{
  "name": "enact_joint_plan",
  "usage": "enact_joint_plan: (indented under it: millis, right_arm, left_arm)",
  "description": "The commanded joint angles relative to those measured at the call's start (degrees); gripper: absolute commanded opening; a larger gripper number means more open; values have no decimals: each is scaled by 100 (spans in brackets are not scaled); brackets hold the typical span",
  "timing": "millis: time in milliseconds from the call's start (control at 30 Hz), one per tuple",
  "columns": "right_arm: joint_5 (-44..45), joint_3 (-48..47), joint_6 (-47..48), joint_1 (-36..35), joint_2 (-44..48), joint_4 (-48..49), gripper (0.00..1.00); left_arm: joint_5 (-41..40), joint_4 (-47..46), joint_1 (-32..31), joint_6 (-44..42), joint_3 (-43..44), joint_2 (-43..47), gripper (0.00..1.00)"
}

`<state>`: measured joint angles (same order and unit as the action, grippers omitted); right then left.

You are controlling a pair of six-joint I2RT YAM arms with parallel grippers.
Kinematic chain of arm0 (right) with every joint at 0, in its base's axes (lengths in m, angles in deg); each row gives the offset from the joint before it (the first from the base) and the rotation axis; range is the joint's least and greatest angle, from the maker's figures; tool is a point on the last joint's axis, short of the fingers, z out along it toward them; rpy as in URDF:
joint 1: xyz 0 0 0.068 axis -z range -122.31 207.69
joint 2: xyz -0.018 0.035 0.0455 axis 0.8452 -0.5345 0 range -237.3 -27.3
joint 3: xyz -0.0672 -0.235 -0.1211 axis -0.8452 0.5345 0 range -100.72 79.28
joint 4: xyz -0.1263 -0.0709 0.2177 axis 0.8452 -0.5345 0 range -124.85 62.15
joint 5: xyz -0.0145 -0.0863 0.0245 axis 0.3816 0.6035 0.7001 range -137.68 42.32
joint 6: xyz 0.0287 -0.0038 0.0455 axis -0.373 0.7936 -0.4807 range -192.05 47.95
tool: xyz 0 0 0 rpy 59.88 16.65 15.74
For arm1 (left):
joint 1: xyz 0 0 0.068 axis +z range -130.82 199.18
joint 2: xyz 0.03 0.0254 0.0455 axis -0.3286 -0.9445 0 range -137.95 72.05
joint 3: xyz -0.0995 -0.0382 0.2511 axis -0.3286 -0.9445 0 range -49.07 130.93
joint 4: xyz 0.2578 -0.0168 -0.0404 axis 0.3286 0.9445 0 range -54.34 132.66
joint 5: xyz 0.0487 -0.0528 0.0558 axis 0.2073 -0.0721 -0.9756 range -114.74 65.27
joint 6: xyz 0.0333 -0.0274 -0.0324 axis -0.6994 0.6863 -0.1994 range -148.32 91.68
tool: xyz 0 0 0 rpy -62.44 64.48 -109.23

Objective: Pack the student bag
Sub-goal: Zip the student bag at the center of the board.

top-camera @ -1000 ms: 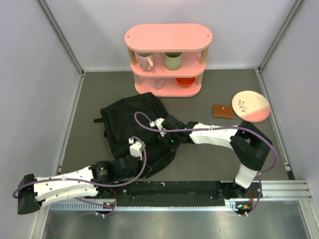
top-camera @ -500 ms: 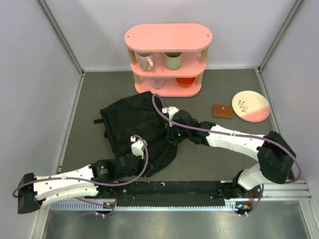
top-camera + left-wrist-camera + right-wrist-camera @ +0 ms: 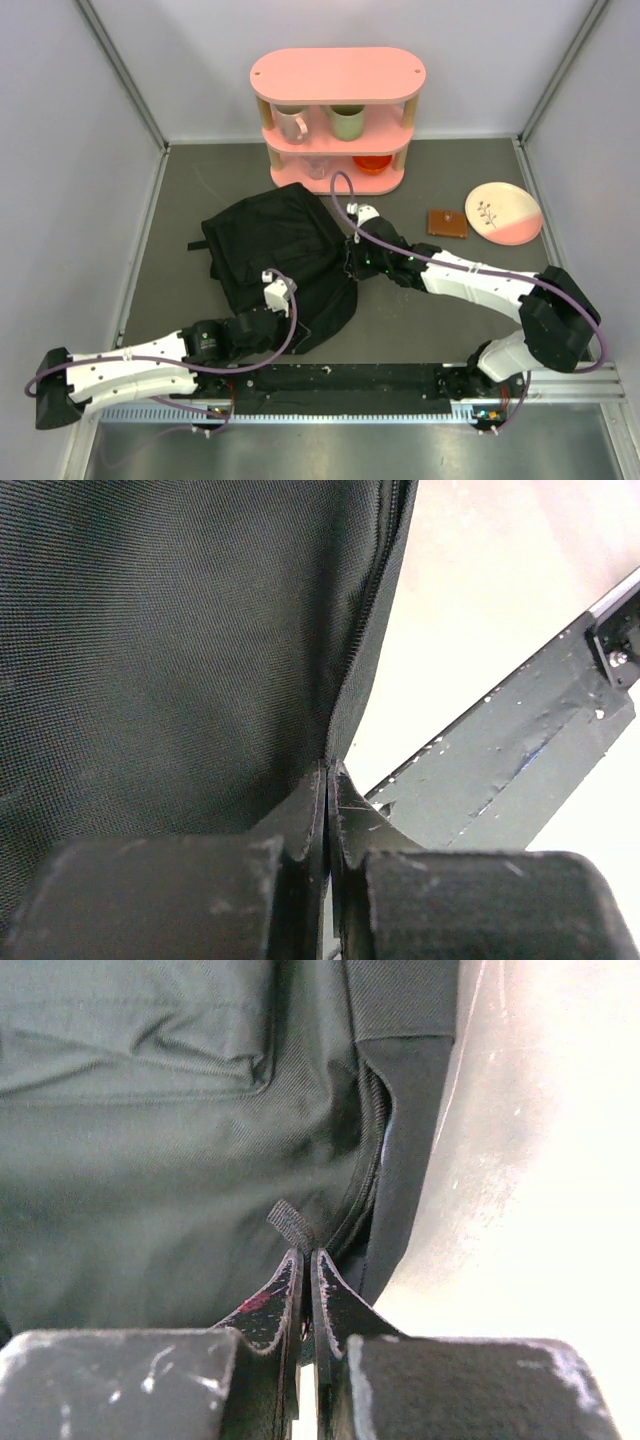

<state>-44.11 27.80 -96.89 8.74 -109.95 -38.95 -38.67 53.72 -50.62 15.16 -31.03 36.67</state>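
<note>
The student bag (image 3: 275, 245), a floppy black backpack, lies in the middle of the table in front of the pink shelf. My left gripper (image 3: 285, 312) is at its near edge, shut on the fabric beside the zipper seam (image 3: 365, 610); the fingertips (image 3: 320, 780) meet with cloth between them. My right gripper (image 3: 349, 266) is at the bag's right edge, shut on a small black zipper pull tab (image 3: 290, 1222) that sticks up from between its fingers. The bag (image 3: 150, 1140) fills most of the right wrist view, and the bag (image 3: 180, 630) fills most of the left wrist view.
A pink two-tier shelf (image 3: 337, 75) at the back holds two mugs, a glass and a red bowl (image 3: 372, 162). A brown wallet (image 3: 447, 222) and a pink-and-white plate (image 3: 503, 213) lie to the right. The black mounting rail (image 3: 350, 380) runs along the near edge.
My right gripper has moved right and toward the shelf with the pull tab in it, and its elbow has swung out to the right. The left arm has stayed put.
</note>
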Motion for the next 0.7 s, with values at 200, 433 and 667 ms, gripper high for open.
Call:
enact_joint_plan:
  millis: [200,433,667]
  right_arm:
    - [1102,253,-802,641,100,2111,0]
    - [487,656,-865,553,556,2314,0]
    - [618,1360,-1031,132,1251,2252,0]
  left_arm:
    - [330,513,-42,116,-205,365,0]
    - [-187,619,-42,-5,531,453,70]
    - [-1129,-326,-34,-1016,1570,-213,98]
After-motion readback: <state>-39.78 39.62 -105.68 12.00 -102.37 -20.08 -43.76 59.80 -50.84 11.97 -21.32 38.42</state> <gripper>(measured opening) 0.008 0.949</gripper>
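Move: At the bag's right side, the right fingers hold the zipper pull. The bag's far right corner, towards which the zip runs, is roughly 22 cm ahead, 11 cm left and about 5 cm lower. The wallet lies some 14 cm ahead and 24 cm right of this hand, the pink shelf about 28 cm ahead and 3 cm left. The left fingers pinch the bag's near seam; the zipper pull is some 16 cm ahead and 13 cm right of them. Drawing the still-pinched zipper pull along the bag's right edge, the right hand goes forward about 5 cm, then eases back half that way and slightly right, rising 2.5 cm overall as its left side tips up and it turns some 10 degrees clockwise. The left hand, after a small lift, opens almost fully, lets go of the near seam and rises clear, ending about 6 cm higher and a little forward. ##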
